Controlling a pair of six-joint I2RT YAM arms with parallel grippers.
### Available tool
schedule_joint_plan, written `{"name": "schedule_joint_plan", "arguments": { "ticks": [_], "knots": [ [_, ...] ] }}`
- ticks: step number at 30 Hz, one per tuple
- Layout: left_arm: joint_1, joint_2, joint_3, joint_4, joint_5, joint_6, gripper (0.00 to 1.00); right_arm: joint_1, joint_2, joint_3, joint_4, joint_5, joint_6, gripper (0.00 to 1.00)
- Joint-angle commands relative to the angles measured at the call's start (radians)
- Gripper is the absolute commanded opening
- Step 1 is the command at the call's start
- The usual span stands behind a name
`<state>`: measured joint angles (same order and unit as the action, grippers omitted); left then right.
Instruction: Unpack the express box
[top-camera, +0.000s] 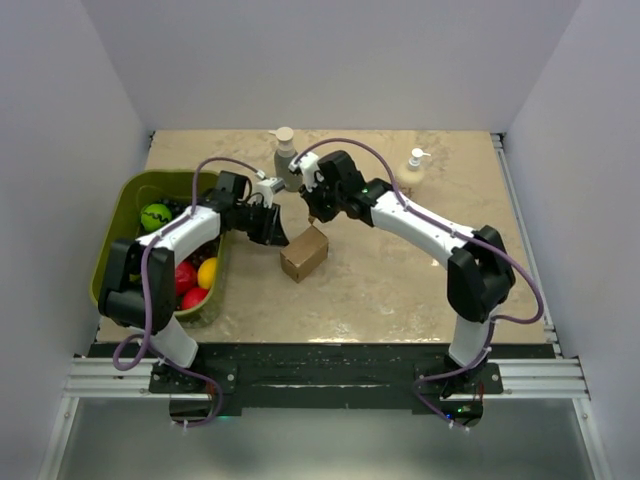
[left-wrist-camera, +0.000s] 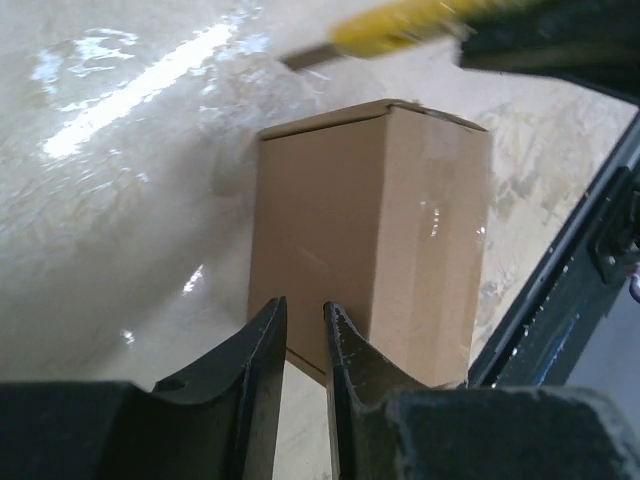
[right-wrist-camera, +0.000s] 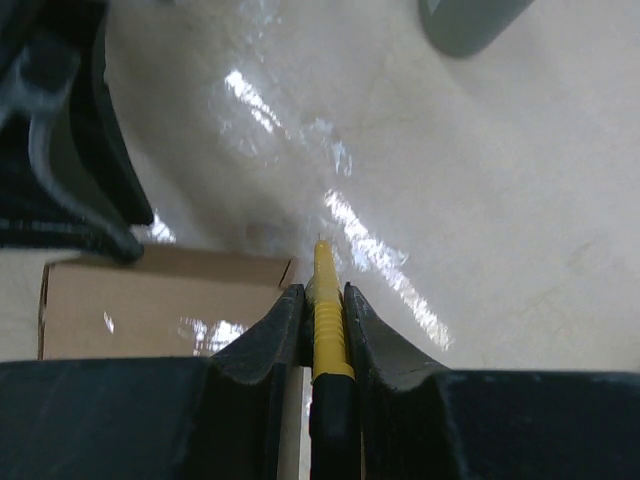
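Note:
The express box (top-camera: 304, 252), a small brown carton with its flaps shut, lies on the table between the two grippers. My left gripper (top-camera: 275, 232) sits just left of it. In the left wrist view the box (left-wrist-camera: 370, 230) stands right past my left gripper (left-wrist-camera: 304, 305), whose jaws keep a narrow empty gap. My right gripper (top-camera: 313, 210) hovers over the box's far end, shut on a yellow-handled knife (right-wrist-camera: 327, 320). The knife's tip points down past the box's (right-wrist-camera: 160, 300) far edge. The knife (left-wrist-camera: 400, 25) also shows above the box in the left wrist view.
A green bin (top-camera: 108, 245) at the left holds a green ball (top-camera: 155, 215), a red ball (top-camera: 185, 277) and a yellow ball (top-camera: 207, 272). Two pump bottles (top-camera: 287, 155) (top-camera: 413, 170) stand at the back of the table. White walls close in three sides.

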<state>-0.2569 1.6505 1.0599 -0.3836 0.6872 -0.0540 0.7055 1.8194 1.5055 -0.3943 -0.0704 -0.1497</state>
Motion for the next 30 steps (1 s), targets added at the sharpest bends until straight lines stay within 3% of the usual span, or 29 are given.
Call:
{"name": "schedule_joint_plan", "arguments": {
  "ticks": [1,5,8,13,16,22,26,30],
  "knots": [
    [-0.01,-0.043,-0.018,-0.014,0.115,0.049,0.26,-0.001,0.061,0.142,-0.008,0.041,-0.01,0.0],
    [-0.01,-0.054,-0.034,-0.043,0.087,0.049,0.26,-0.023,0.011,0.075,0.018,0.197,-0.082,0.0],
    [-0.012,-0.063,-0.02,-0.06,0.049,0.049,0.26,-0.047,-0.145,-0.051,0.003,0.21,-0.12,0.0],
    [-0.012,-0.081,-0.044,-0.064,-0.003,0.141,0.26,-0.047,-0.356,-0.295,-0.041,0.1,-0.217,0.0],
    [-0.013,-0.095,-0.072,-0.095,-0.026,0.216,0.26,-0.049,-0.393,-0.337,-0.112,-0.016,-0.238,0.0],
    [-0.021,-0.139,-0.129,-0.123,-0.009,0.284,0.26,-0.038,-0.321,-0.291,-0.088,-0.186,-0.159,0.0],
    [-0.062,-0.147,-0.172,-0.078,0.04,0.273,0.26,-0.035,-0.197,-0.2,-0.058,-0.189,-0.12,0.0],
    [-0.119,-0.123,-0.15,-0.026,0.084,0.257,0.27,-0.034,-0.066,-0.006,-0.04,-0.154,-0.084,0.0]
  ]
}}
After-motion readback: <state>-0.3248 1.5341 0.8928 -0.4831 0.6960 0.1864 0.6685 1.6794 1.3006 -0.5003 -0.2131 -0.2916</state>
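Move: The express box sits about 5 cm to the right of the left gripper, 2 cm back and 4 cm below it. From the right gripper, which already holds the yellow knife, the box's middle is some 6 cm back, 4 cm left and 10 cm below. The grey bottle stands about 12 cm ahead of that right gripper and 7 cm to its left, its middle some 3 cm lower. Keep the knife gripped and swing the right gripper off the box's far end: a short push forward and left, then right and back about 12 cm while rising, then down and in again to bring the blade to the box's right corner. Meanwhile draw the left gripper back about 7 cm along the box's left side to its near-left corner, sinking slightly and turning some 10 degrees clockwise, opening unchanged. ##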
